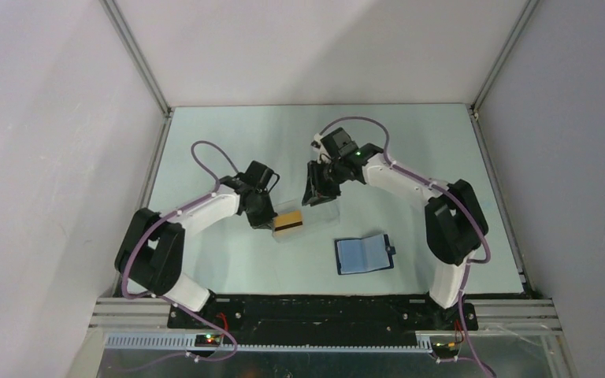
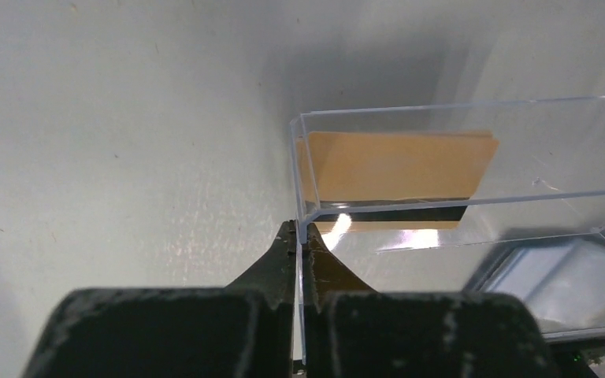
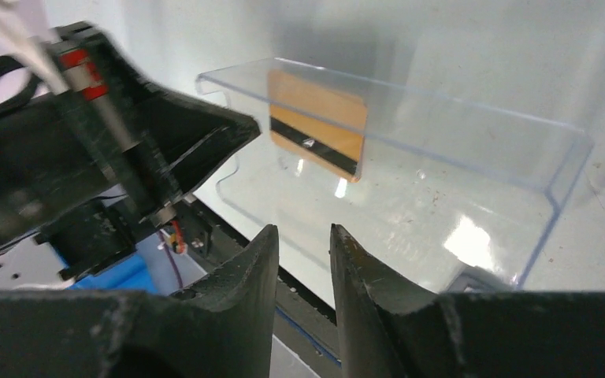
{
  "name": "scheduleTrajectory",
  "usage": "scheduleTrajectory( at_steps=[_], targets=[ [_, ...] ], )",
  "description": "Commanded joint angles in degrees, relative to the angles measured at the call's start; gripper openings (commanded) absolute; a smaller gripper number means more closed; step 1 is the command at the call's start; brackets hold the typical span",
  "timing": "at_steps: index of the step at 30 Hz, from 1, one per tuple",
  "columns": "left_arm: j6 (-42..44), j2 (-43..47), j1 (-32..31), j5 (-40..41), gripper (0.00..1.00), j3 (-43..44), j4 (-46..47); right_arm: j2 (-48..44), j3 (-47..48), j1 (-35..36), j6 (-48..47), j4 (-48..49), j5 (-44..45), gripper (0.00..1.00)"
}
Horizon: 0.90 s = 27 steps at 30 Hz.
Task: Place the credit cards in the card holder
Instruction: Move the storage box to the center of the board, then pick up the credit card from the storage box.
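Note:
The credit cards [image 1: 288, 222], gold-tan with a dark stripe, lie stacked inside a clear plastic tray [image 1: 315, 214] at mid-table. My left gripper [image 1: 263, 214] is shut on the tray's left end wall. In the left wrist view the jaws [image 2: 301, 234] pinch that thin clear wall, with the cards [image 2: 398, 167] just beyond. My right gripper [image 1: 319, 193] hovers at the tray's other end. Its fingers [image 3: 303, 232] are open a narrow gap with nothing between them, facing the tray [image 3: 410, 197] and the cards [image 3: 315, 126]. The card holder [image 1: 365, 253] lies open, blue slots up, to the front right of the tray.
White enclosure walls with metal corner posts [image 1: 138, 55] ring the pale table. The black mounting rail [image 1: 323, 309] and both arm bases run along the near edge. The left arm's gripper body [image 3: 110, 150] fills the left of the right wrist view.

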<state>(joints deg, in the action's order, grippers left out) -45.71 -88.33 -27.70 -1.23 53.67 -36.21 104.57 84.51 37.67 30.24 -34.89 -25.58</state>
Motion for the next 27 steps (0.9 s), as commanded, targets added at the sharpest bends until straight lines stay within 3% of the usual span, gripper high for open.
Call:
scheduleTrajectory(
  at_steps=[1, 7, 10, 20, 27],
  targets=[
    [-4.8, 3.8, -2.6, 1.1, 0.00, -1.3, 1.2, 4.4, 1.9, 2.6, -1.4, -2.2, 3.4, 0.35],
    [-7.0, 4.6, -4.8, 1.0, 0.00, -3.0, 1.2, 9.3, 4.4, 6.6, -2.2, -5.3, 10.8, 0.36],
    [-7.1, 4.7, -4.9, 2.6, 0.00, -3.2, 1.2, 10.2, 4.2, 8.0, -2.5, -4.9, 13.8, 0.41],
    [-6.9, 4.0, -5.2, 2.7, 0.00, -3.0, 1.2, 12.1, 1.0, 8.8, 0.4, -0.6, 12.2, 0.36],
    [-7.0, 4.3, -5.8, 2.7, 0.00, -2.5, 1.2, 13.8, 1.0, 9.6, 0.9, 0.9, 14.4, 0.37]
  ],
)
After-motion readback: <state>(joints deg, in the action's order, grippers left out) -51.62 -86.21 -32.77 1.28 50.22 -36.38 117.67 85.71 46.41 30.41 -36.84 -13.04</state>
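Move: Pinched in the left fingers is the storage box's left end; the box's middle lies about 10 cm right of that hand, 2 cm ahead and 3 below. The credit card in the box lies some 7 cm left of the right hand, level with it and about 12 below, with the box's middle 1 cm ahead and 2 left, equally low. The open card holder sits some 15 cm right, 10 back and 13 below that hand. Dropping about 10 cm, fast at first and then slowly, the right hand also comes back 3 cm and slightly left, into the box at the card's right end; it tilts some 15 degrees steeper, fingers staying part open. The left hand keeps its pinch on the box's end wall, draws the box back nearly 3 cm and slightly right while sinking a little, then holds still. ##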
